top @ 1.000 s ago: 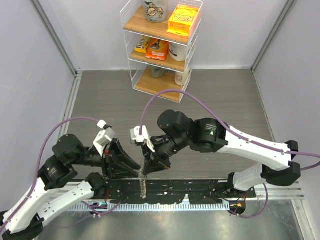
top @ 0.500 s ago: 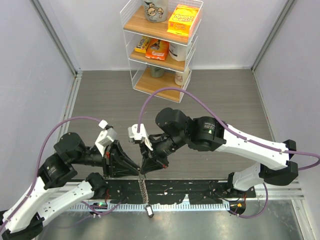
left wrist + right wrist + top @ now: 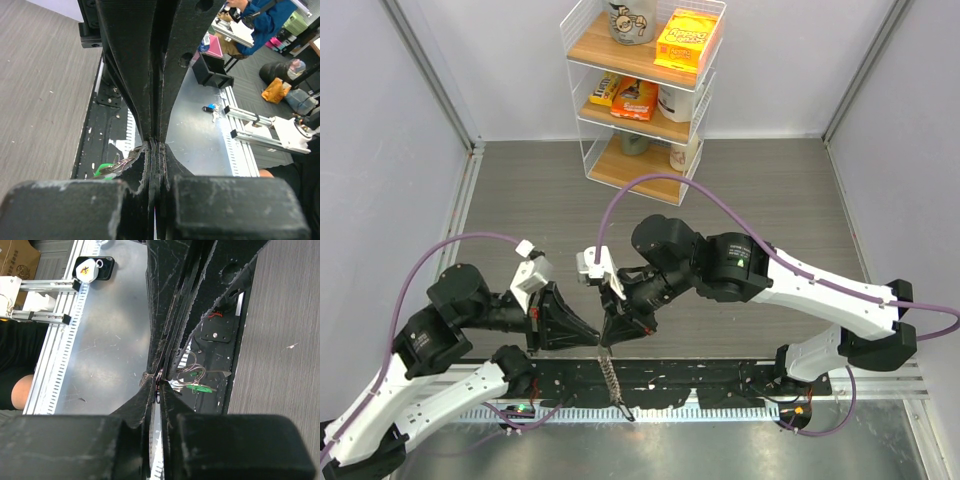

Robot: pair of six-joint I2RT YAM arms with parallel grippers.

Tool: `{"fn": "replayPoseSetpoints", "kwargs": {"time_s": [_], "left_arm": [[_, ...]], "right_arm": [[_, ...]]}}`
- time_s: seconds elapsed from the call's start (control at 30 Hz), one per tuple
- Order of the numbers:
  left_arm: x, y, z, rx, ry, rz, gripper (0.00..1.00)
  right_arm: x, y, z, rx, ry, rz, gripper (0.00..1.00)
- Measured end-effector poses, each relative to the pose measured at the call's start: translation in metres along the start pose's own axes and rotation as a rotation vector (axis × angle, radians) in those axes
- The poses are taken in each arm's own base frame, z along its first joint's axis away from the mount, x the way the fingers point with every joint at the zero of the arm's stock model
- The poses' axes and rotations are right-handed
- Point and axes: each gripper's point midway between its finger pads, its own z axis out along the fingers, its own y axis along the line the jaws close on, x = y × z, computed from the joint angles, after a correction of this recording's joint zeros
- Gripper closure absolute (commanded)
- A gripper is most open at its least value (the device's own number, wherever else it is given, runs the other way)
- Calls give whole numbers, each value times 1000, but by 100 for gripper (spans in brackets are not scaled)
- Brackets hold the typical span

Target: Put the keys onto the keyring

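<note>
The keyring's grey chain (image 3: 611,378) hangs from the point where both grippers meet, above the black rail. A small dark piece (image 3: 625,413) sits at its lower end. My right gripper (image 3: 610,343) (image 3: 161,382) is shut on a thin ring of the keyring, with the chain (image 3: 146,378) on one side and wire loops with the green piece (image 3: 200,388) on the other. My left gripper (image 3: 592,345) (image 3: 156,142) is shut tight. The green piece (image 3: 102,169) and a wire loop lie against its left finger; whether it pinches them I cannot tell. The keys are not clearly in view.
A wire shelf rack (image 3: 640,90) with boxes and mugs stands at the back. The black rail strip (image 3: 720,375) and a metal sheet (image 3: 720,450) run along the near edge. A small dark-and-silver thing (image 3: 212,109) and a phone-like object (image 3: 92,267) lie on the metal.
My left gripper has closed from part open to shut. The chain's lower end has dropped and swung to the right. Both arms stayed almost in place.
</note>
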Motion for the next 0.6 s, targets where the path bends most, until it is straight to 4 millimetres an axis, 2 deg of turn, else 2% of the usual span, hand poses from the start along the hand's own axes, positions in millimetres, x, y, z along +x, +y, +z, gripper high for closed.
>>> {"fn": "replayPoseSetpoints", "kwargs": {"time_s": [0.07, 0.17, 0.27, 0.4, 0.6], "left_arm": [[-2, 1, -1, -9, -8, 14, 100], [-4, 1, -2, -19, -21, 29, 100], [-11, -3, -5, -15, -56, 61, 100], [-27, -14, -10, 9, -133, 132, 100], [-52, -29, -12, 69, -263, 231, 100]], "right_arm": [[-2, 0, -1, 4, -11, -5, 75], [-7, 2, -5, 5, -45, -23, 68], [-13, 7, -15, 14, -95, -51, 52], [-20, 13, -35, 49, -164, -108, 51], [-34, 12, -61, 142, -270, -225, 50]]}}
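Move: The keyring is pinched between both hands' closed fingertips: it lies right at the left hand's point, no more than about 1 cm lower, and just so for the right hand. From the left hand, the green tag lies roughly 3 cm ahead, 1 cm to the right and 2 cm lower. The coil cord hangs under the grip, its middle some 7 cm below, about 1 cm back and 1 cm to the right. The right fingers let go of the keyring, opening to about half, and the right hand draws off up about 6 cm and to its right about 3.5 cm, away from the left fingertips. The left hand keeps its pinch and, a moment later, lifts the keyring straight up about 6 cm; both hands tip their fingertips upward by some 15 degrees. ##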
